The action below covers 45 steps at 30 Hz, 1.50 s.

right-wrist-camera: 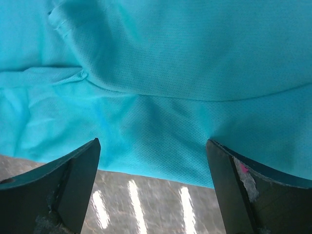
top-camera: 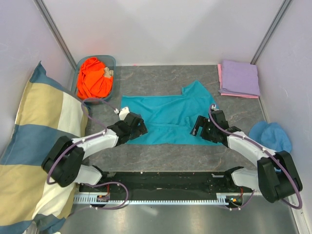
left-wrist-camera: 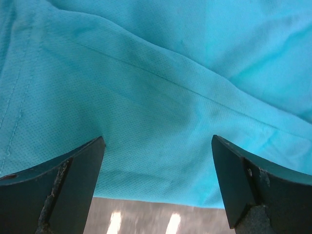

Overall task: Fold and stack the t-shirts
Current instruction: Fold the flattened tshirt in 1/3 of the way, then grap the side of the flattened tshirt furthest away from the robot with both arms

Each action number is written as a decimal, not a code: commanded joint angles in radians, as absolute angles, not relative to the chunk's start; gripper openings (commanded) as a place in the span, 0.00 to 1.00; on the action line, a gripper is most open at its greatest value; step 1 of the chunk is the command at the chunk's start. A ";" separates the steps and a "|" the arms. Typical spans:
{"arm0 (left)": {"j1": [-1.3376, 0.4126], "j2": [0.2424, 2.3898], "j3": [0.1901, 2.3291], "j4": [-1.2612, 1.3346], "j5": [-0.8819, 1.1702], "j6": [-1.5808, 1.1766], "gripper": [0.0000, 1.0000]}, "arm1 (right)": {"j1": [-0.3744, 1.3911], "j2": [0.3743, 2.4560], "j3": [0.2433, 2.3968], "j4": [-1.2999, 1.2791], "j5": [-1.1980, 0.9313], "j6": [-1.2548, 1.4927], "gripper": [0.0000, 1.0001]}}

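Observation:
A teal t-shirt (top-camera: 168, 117) lies spread on the grey table, one sleeve pointing to the back right. My left gripper (top-camera: 140, 128) sits open at its near left edge; the wrist view shows teal cloth (left-wrist-camera: 161, 97) and its hem between the wide-apart fingers (left-wrist-camera: 73, 185). My right gripper (top-camera: 197, 127) stands open at the near right edge, the teal cloth (right-wrist-camera: 161, 97) between its fingers (right-wrist-camera: 243, 190). An orange t-shirt (top-camera: 94, 78) is bunched in a basket at the back left. A folded lavender t-shirt (top-camera: 240, 77) rests on a pink one (top-camera: 220, 73) at the back right.
A blue-grey basket (top-camera: 113, 61) holds the orange shirt. A big checked pillow (top-camera: 36, 146) leans along the left wall. A blue bucket hat (top-camera: 271, 135) lies at the right, beside my right arm. White walls close in the table on three sides.

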<state>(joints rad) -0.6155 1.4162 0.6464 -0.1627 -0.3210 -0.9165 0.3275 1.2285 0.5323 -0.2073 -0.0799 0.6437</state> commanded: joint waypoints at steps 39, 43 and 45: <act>-0.759 1.181 0.841 -0.477 -0.506 -0.822 1.00 | 0.199 2.308 1.956 -0.357 -0.120 0.126 0.98; -0.759 1.184 0.813 -0.474 -0.489 -0.831 1.00 | 0.195 2.393 2.032 -0.377 -0.150 0.094 0.98; -0.759 1.186 0.802 -0.474 -0.485 -0.836 1.00 | 0.195 2.427 2.043 -0.382 -0.175 0.091 0.98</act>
<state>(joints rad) -0.7612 1.2079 0.8192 -0.4919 -0.4919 -0.8467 0.1902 2.3753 1.9694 -0.3618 -0.1101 0.1524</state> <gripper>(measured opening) 0.996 0.982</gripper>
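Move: Both open hands already rest fingertips-down on the half-folded t-shirt, its near edge about 6 cm behind each. The right hand's next goal, the far sleeve's tip, lies about 33 cm ahead and 5 cm right, with the purple pile's middle level with the tip and 26 cm right of it. From the left hand, that tip is about 33 cm ahead and 34 cm right; the shirt's far left corner is 24 cm ahead, 13 cm left. Pressing on the cloth with open fingertips, both hands keep dragging the t-shirt back towards the base, the left about 9 cm and the right about 4, then lift off. The right arcs up and forward past its starting place, then down to hover low over the far sleeve tip some 34 cm ahead of where it began, turning counter-clockwise and staying open, while the left rises some 14 cm and forward to above its old spot, then sinks part-way and stays clear over the shirt. ##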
